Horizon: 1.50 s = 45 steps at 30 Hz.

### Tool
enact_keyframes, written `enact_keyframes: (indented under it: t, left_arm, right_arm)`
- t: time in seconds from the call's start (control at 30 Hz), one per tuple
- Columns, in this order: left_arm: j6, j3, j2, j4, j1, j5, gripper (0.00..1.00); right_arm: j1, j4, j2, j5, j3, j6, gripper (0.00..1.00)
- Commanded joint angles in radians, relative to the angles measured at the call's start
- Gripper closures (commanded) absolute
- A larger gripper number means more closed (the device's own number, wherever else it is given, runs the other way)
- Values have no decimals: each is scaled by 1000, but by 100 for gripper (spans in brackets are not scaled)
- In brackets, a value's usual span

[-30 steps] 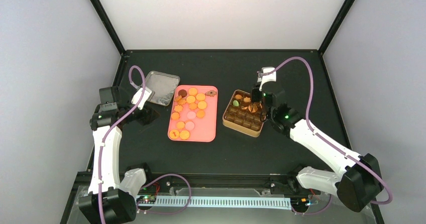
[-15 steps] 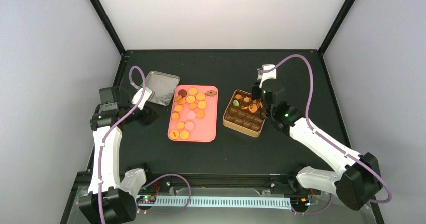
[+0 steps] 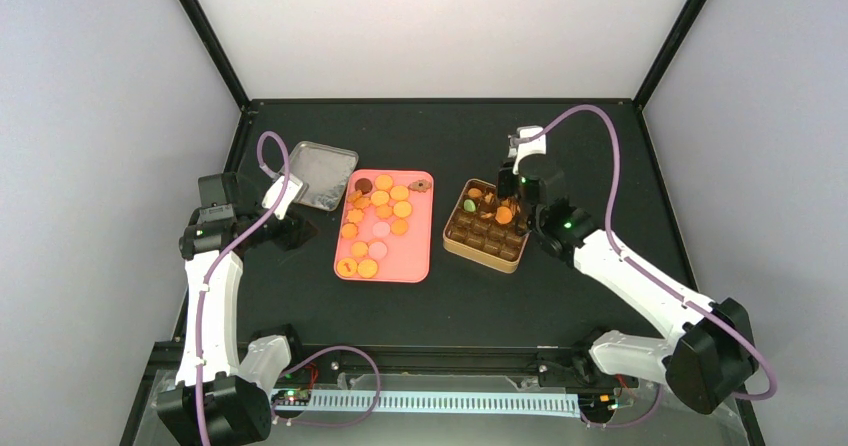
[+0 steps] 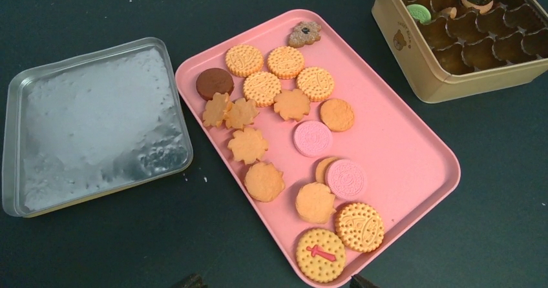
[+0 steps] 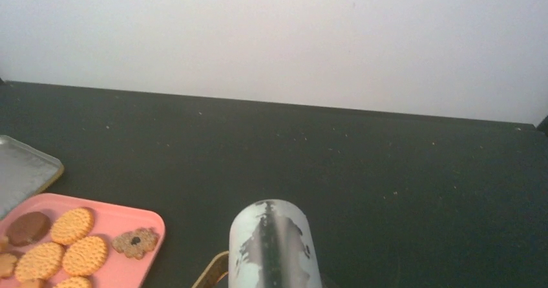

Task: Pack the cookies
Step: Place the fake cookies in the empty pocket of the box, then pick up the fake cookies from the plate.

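Note:
Several cookies (image 3: 380, 216), mostly orange-yellow with two pink and one dark brown, lie on a pink tray (image 3: 412, 266). The left wrist view shows these cookies (image 4: 291, 101) from close up. To the right stands the gold tin (image 3: 470, 246) with brown cups, holding a green cookie (image 3: 469, 206) and orange ones (image 3: 504, 215). My right gripper (image 3: 511, 197) hangs over the tin's far right corner; its jaw gap is hidden. One pale finger (image 5: 274, 246) rises at the bottom of the right wrist view. My left gripper (image 3: 296, 228) waits open left of the tray.
A silver tin lid (image 3: 322, 174) lies upside down at the tray's far left corner, close beside my left gripper. The black walled table edge runs along the back and both sides. The right arm's purple cable arches above the tin.
My right gripper has drawn slightly up and back over the tin, and an orange cookie stays in the cup beneath it. The left arm has not moved.

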Motion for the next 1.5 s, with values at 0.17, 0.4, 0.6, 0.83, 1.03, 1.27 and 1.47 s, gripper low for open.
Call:
enact_keyframes:
  t: [0.17,0.4,0.6,0.83,1.03,1.27,1.47]
  left_arm:
    - [8,16,-3,-15,6,13,40]
    - [-4,33,1,-26,8,12,40]
    - [-5,33,1,-36,10,11,40]
    - [-1,24,-3,-36,19,11,40]
    - [-2,27,2,-32,19,12,40]
    - [0,12,1,-25,20,10,40]
    - [-5,9,1,-20,20,18,40]
  right_arm:
    - [49,16,-29,-88,141,35,69]
    - [173,65,99,-143,229,49,69]
    - [236,99,310,-192,358,69,68]
    - [278,108,497,-198,476,79,66]
    - [283,120,568,-202,496,88,65]
    - [301,131,555,-206,430,101,64]
    - [327,140,537,-172,380,82,65]
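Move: My right hand holds the tongs over the box, whose middle lies about 8 cm ahead and 2 cm left of it, some 23 cm down. The cracker at the right end of the group on the pink tray is roughly 14 cm ahead, 24 cm left and 25 cm below. The plain round cookie sits about 6 cm nearer than that cracker, the flower cookie 4 cm to its left. From my left hand, the cracker is some 24 cm ahead and 17 cm right. I lift the tongs out of the box by about 7 cm and arc my right hand some 24 cm left to the pink tray, turning it about 25 degrees counter-clockwise. On the way across I sink it to around 4 cm below its starting height, bringing the tips over the crackers while my fingers keep their grip on the tongs. ##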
